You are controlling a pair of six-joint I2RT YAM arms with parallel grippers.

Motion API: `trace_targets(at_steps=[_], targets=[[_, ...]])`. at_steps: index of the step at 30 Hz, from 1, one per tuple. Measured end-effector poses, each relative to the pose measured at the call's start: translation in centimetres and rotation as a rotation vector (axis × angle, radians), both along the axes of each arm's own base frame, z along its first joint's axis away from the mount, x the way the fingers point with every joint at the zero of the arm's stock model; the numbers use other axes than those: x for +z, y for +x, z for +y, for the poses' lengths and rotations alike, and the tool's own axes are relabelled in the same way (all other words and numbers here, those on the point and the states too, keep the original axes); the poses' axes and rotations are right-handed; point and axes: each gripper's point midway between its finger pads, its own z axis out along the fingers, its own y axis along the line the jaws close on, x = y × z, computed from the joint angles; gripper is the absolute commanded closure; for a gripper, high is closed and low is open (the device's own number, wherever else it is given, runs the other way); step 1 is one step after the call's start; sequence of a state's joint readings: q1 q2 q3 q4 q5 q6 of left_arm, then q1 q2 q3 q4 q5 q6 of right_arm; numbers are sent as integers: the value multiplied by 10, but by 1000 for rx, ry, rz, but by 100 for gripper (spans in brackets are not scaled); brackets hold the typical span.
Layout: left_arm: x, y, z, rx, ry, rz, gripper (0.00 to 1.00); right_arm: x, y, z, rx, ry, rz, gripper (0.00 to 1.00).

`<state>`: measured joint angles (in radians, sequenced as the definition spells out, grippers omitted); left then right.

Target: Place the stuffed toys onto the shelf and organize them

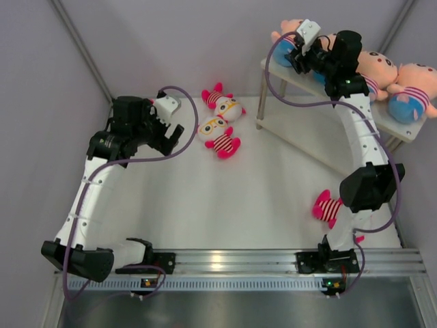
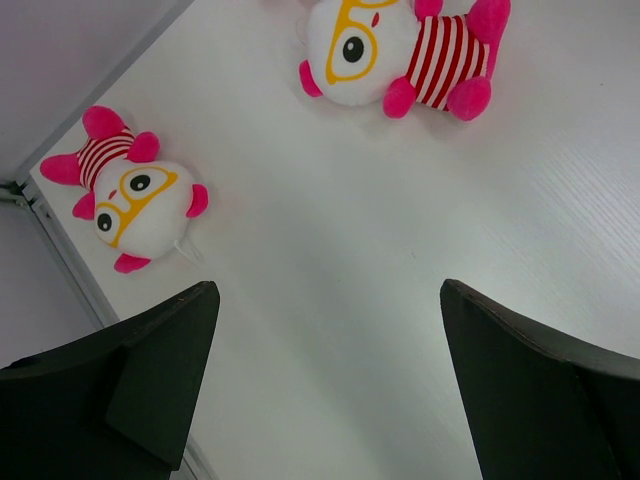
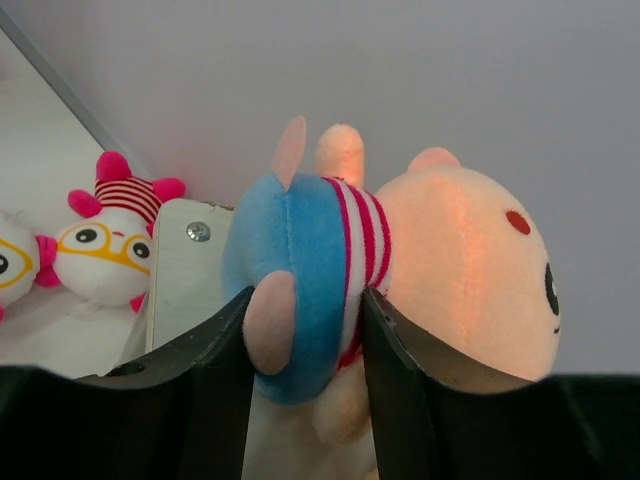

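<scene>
The shelf (image 1: 290, 74) stands at the back right, with peach dolls (image 1: 379, 67) (image 1: 414, 92) lying on its top board. My right gripper (image 1: 298, 56) is at the shelf's left end, shut on another peach doll (image 3: 330, 250) at its blue shorts and striped waist, over the board's corner (image 3: 185, 270). My left gripper (image 1: 175, 137) (image 2: 328, 288) is open and empty above the table, just left of two pink dolls (image 1: 226, 104) (image 1: 218, 134). They also show in the left wrist view (image 2: 140, 195) (image 2: 400, 50). A third pink doll (image 1: 328, 208) lies by my right arm's base, partly hidden.
Grey walls close off the back and both sides. A metal rail (image 1: 232, 260) runs along the near edge between the arm bases. The shelf's thin legs (image 1: 260, 102) stand on the table near the two pink dolls. The lower tier is only partly hidden by the right arm.
</scene>
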<state>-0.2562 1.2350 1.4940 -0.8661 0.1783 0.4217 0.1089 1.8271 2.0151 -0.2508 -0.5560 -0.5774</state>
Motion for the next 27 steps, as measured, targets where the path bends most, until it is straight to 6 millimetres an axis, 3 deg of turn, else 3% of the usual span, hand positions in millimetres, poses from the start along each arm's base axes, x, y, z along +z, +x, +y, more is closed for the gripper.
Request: trace_targets(at_steps=[4,11,14,18,19,23,25,27], targets=[[0,-1,-2,-10,-7,1,2,6,-9,-2,-2,-4,-12,38],[-1,-3,-1,-13,-2,0,2,28,-27,-3,6,-13,-61,24],[-1,-5,0,-15,1,-3,2,46,-37,-2,14,9,-98,16],[-4,-6,0,-15,3,2,2,87,-57,-3,9,86,-173,13],[-9,-7,1,-13,7,12,2,105,-69,-1,15,118,-206,13],[-30,-8,6,15,28,54,2,144,-113,8,74,178,-261,14],[-50,-11,10,39,42,102,2,156,-140,17,132,174,-277,14],[-72,-16,14,67,59,160,2,156,-167,31,202,125,-288,14]])
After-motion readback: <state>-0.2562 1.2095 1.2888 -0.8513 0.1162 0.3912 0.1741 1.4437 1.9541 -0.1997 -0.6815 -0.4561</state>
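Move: The right hand's fingers are still around the waist of the last-placed boy toy at the shelf's left end, its middle about 5 cm ahead, 2 cm left and 2 cm below. The next boy toy stands level and 10 cm right, a third 22 cm right and 4 cm back. From the left hand, one glasses toy lies some 20 cm ahead and 19 cm left, another 12 cm ahead and 11 cm right, both about 24 cm below. Up and back from the shelf end, slowly and then fast, the right hand pulls out some 15 cm each way, its half-open fingers spreading wide and coming free of the boy toy while the wrist tips up about 15 degrees. Down about 6 cm goes the empty left hand over bare table, mostly late, fingers staying wide open and tipping slightly downward. ##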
